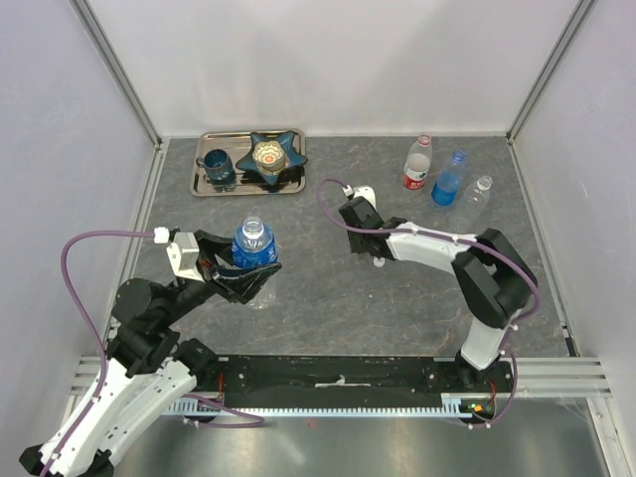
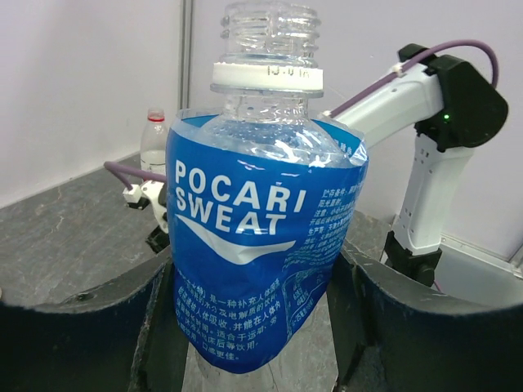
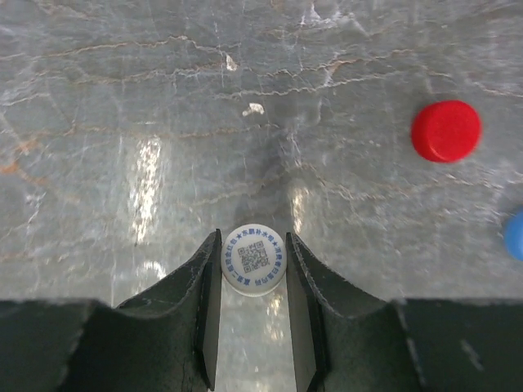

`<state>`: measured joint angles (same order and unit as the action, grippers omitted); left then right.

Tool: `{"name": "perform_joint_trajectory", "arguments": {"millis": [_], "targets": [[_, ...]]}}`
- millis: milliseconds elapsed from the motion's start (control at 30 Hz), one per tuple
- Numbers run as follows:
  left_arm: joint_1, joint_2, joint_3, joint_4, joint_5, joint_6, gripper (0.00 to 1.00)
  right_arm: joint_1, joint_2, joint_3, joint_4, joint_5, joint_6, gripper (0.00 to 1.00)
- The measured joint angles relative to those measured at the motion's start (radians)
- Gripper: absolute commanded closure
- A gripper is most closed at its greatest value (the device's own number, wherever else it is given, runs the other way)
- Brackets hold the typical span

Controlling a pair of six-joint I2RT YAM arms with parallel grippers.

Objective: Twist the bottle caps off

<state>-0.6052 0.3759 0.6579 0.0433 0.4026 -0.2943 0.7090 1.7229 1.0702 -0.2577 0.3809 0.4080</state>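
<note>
My left gripper (image 1: 254, 270) (image 2: 257, 327) is shut on a clear bottle with a blue Pocari Sweat label (image 2: 261, 237) (image 1: 254, 242). It holds the bottle upright at the left of the table. The threaded neck (image 2: 270, 33) is bare, with only a white ring under it. My right gripper (image 3: 252, 247) (image 1: 351, 211) is shut on a small white cap with a printed code (image 3: 254, 259), held just over the grey table. A red cap (image 3: 445, 131) lies to its right and a blue cap (image 3: 515, 234) shows at the frame edge.
Three more bottles stand at the back right: red-labelled (image 1: 418, 164), blue (image 1: 449, 181) and a clear one (image 1: 481, 189). A metal tray (image 1: 204, 184) at the back left holds a dark blue mug (image 1: 218, 167) and a blue star dish (image 1: 273, 155). White walls enclose the table.
</note>
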Motion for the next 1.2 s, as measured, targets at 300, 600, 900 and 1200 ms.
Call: {"name": "perform_joint_trajectory", "arguments": {"millis": [300,600,900,1200], "targets": [[0.000,-0.027,-0.010,-0.046,-0.013,0.005,0.73,-0.051,0.140,0.047,0.053,-0.051,0.026,0.86],[0.000,-0.027,-0.014,-0.049,-0.013,0.005,0.73,-0.052,0.144,0.047,0.063,-0.072,0.043,0.46],[0.000,-0.022,-0.036,-0.048,-0.013,0.005,0.73,-0.052,0.116,0.043,0.039,-0.104,0.071,0.22],[0.000,0.049,-0.039,-0.010,-0.003,0.004,0.72,-0.042,-0.224,0.314,-0.108,-0.095,0.088,0.13]]}}
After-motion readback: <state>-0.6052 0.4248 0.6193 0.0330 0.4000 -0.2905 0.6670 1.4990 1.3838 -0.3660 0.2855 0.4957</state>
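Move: The right hand already holds the loose white cap. The bare table spot it is taken to lies about 2 cm ahead, 1 cm left and 4 cm below. From the hand, an earlier white cap lies some 2 cm back and 3 cm right, the red cap 7 cm ahead and 5 cm right, and the blue cap 3 cm ahead and 11 cm right, all about 5 cm down. From the left hand the spot is roughly 22 cm ahead, 17 cm right and 33 cm lower. The right fingers bring the white cap down onto the bare table, about 4 cm lower and 2 cm forward, hold still there, then open wide and let go of it. The hand then climbs fast, about 24 cm above the cap, tipping up and rolling its left side up some 25 degrees. The left hand keeps its grip on the uncapped bottle and sinks about 3 cm. ##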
